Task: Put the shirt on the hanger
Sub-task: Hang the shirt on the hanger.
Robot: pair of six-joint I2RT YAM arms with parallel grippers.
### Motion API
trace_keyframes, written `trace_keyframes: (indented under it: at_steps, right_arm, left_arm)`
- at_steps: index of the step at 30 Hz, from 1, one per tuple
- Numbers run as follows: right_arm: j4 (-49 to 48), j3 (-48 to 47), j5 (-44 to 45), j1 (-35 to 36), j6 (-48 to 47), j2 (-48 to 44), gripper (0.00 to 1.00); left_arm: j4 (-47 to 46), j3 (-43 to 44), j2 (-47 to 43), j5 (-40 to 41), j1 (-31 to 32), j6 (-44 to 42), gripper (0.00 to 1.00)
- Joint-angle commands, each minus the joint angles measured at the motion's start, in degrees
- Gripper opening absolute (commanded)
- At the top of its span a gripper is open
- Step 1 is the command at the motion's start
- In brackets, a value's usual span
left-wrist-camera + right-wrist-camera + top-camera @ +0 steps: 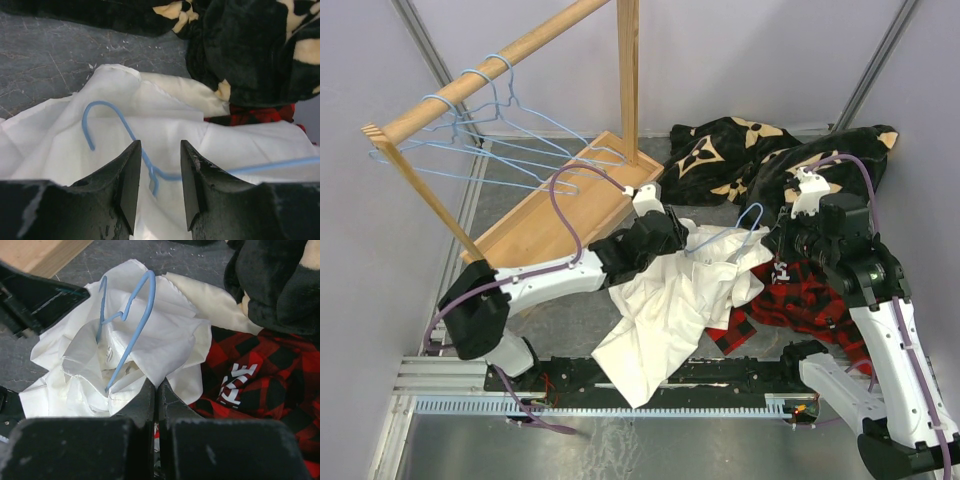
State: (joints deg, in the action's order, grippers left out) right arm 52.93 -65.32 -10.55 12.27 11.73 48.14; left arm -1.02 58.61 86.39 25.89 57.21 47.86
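Observation:
The cream-white shirt (660,310) lies crumpled on the floor between the two arms. One light-blue hanger (750,215) rests on it with its hook up; in the right wrist view the hanger's (130,315) lower wire runs down into the shirt's (165,340) folds. My left gripper (680,238) is open just above the cloth. In its wrist view the hanger's twisted neck (152,172) sits in the gap of the left gripper (160,145), with shirt fabric (60,135) beneath. My right gripper (156,384) is shut on a pinched fold of the shirt, near the hanger's right side (775,248).
A wooden rack (470,85) at the back left carries several more blue hangers (510,130) over a wooden base board (560,215). A black blanket with tan flowers (740,150) lies behind the shirt. A red-and-black plaid garment (800,300) lies under the right arm.

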Motion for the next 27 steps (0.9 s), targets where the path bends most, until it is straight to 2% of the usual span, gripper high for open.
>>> trace_keyframes:
  at_steps: [1,11,27]
  right_arm:
    - [-5.3,0.7,-2.6,0.1,0.3,-1.1,0.0]
    - [-5.7,0.8,-2.8,0.1,-0.4,-1.0,0.0]
    - [-5.8,0.6,-3.4,0.1,-0.5,-0.7,0.0]
  left_arm:
    - [-2.3,6.3,4.3,-0.8,-2.7,7.3,0.43]
    - [-0.2,9.8,12.2,-7.0,-6.8,9.5,0.44]
    - [2.9,11.1,15.5,-8.4,-7.1,10.3,0.49]
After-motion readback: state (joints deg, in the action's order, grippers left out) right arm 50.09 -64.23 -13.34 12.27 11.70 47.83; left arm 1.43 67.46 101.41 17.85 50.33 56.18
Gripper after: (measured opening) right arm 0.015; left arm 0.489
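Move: The open left hand hovers above the hanger's hook, which is about 3 cm ahead and 5 cm below. The shirt's fold beyond it lies some 7 cm ahead, 3 cm right and 9 cm below. The hanger's free corner stands roughly 16 cm right, 7 cm ahead and 3 cm below. For the right hand, shut on a shirt edge, that fold is about 17 cm left, 3 cm ahead and 12 cm below. The left hand, fingers open, reaches forward 5 cm, then sinks 6 cm towards the shirt beyond the hanger's hook. ##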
